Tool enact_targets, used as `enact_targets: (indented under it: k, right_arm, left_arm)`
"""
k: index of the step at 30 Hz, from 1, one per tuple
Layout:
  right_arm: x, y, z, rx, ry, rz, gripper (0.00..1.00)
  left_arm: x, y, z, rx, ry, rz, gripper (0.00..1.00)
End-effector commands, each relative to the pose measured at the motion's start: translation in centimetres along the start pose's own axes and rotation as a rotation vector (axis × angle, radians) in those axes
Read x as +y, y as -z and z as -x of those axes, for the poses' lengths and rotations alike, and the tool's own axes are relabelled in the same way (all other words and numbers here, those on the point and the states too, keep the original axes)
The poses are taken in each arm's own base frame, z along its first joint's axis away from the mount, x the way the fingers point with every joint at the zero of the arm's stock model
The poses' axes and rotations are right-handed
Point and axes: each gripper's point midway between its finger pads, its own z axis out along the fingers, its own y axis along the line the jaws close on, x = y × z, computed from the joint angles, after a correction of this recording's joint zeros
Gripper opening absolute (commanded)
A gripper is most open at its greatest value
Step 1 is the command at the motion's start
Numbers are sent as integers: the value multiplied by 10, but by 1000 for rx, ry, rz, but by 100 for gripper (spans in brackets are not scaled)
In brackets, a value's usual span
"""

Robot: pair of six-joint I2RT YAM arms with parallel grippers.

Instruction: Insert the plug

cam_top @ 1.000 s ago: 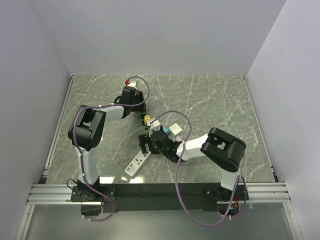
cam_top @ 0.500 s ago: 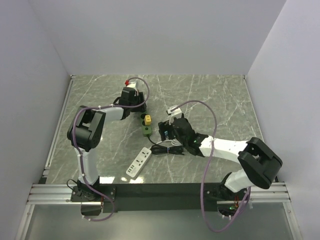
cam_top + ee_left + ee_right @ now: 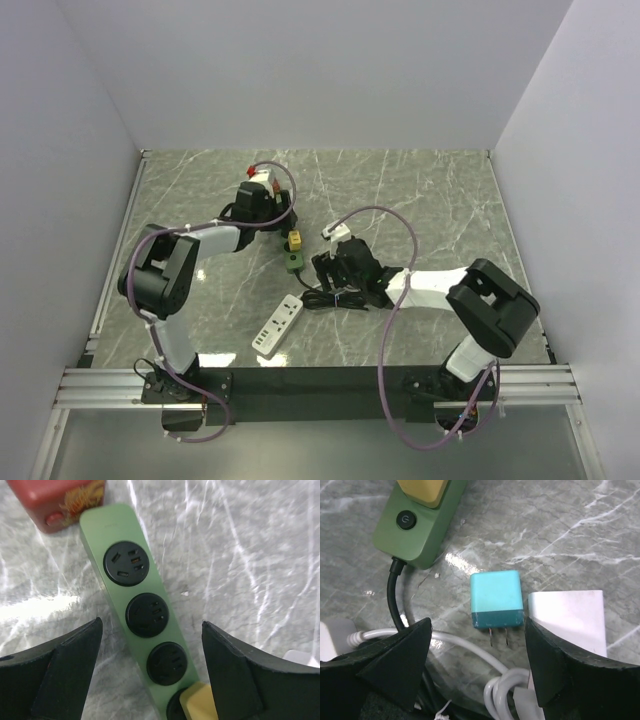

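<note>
A teal plug (image 3: 496, 600) lies flat on the marble, its two prongs toward my right wrist camera. My right gripper (image 3: 477, 625) hangs open just above it, with nothing between its fingers. The green power strip (image 3: 137, 605) has black round sockets, and a yellow plug (image 3: 200, 702) sits in the one nearest the switch end (image 3: 415, 527). My left gripper (image 3: 151, 625) is open with one finger on each side of the strip and holds nothing. From above, the strip (image 3: 292, 262) lies between the left gripper (image 3: 262, 205) and the right gripper (image 3: 338, 265).
A red cube (image 3: 55, 497) sits by the strip's far end. A white adapter block (image 3: 567, 620) and coiled white cable (image 3: 510, 690) lie beside the teal plug, with the strip's black cord (image 3: 395, 595). A white power strip (image 3: 277, 325) lies nearer the arm bases.
My right arm pulled away from the white power strip toward the centre and now hovers by the cables. My left arm's elbow swung outward to the left.
</note>
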Motion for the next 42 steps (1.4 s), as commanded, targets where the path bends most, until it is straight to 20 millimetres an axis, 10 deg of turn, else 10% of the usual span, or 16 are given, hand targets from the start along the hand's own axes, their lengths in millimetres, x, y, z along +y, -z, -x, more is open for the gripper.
enact_targets:
  k: [1,10,20,34,42]
  right_arm:
    - [4,-11,12,-32,27,14,81]
    - [3,-32,7,0,38,13,79]
    - [-15,-37,16,-40,32,-35,8]
    - [-23,53,140,-546,-4,-60,1]
    - [-1,67,157,-615,38,-15,0]
  left_arm:
    - [-13,15,34,-122,12,-28,86]
    - [-9,28,44,-175,28,-36,86]
    - [-11,63,64,-280,28,-55,86]
    - [-101,116,55,-241,-81,-548,81]
    - [-139,140,45,-222,-100,-779,81]
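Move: The teal plug lies just below the right fingertips, about 3 cm ahead, 1 cm left and 3 cm down; the white block is some 5 cm right of the plug and 1 cm farther out. From the right hand, the green strip's near end is about 3 cm ahead, 9 cm left, and the yellow block on that strip 8 cm ahead, 8 cm left. From the left hand, the plug is roughly 11 cm back, 9 cm right and 4 cm down, the red block 10 cm ahead, 2 cm left. The right hand sinks about 3 cm while easing forward and left, closes its fingers on the sides of the teal plug, eases forward a little, then lifts it quickly some 17 cm, the fingers tipping up about 25 degrees. The left hand, open throughout, rises from over the green strip, then swings back and right towards the plug, turning clockwise with its fingertips tilting up. ##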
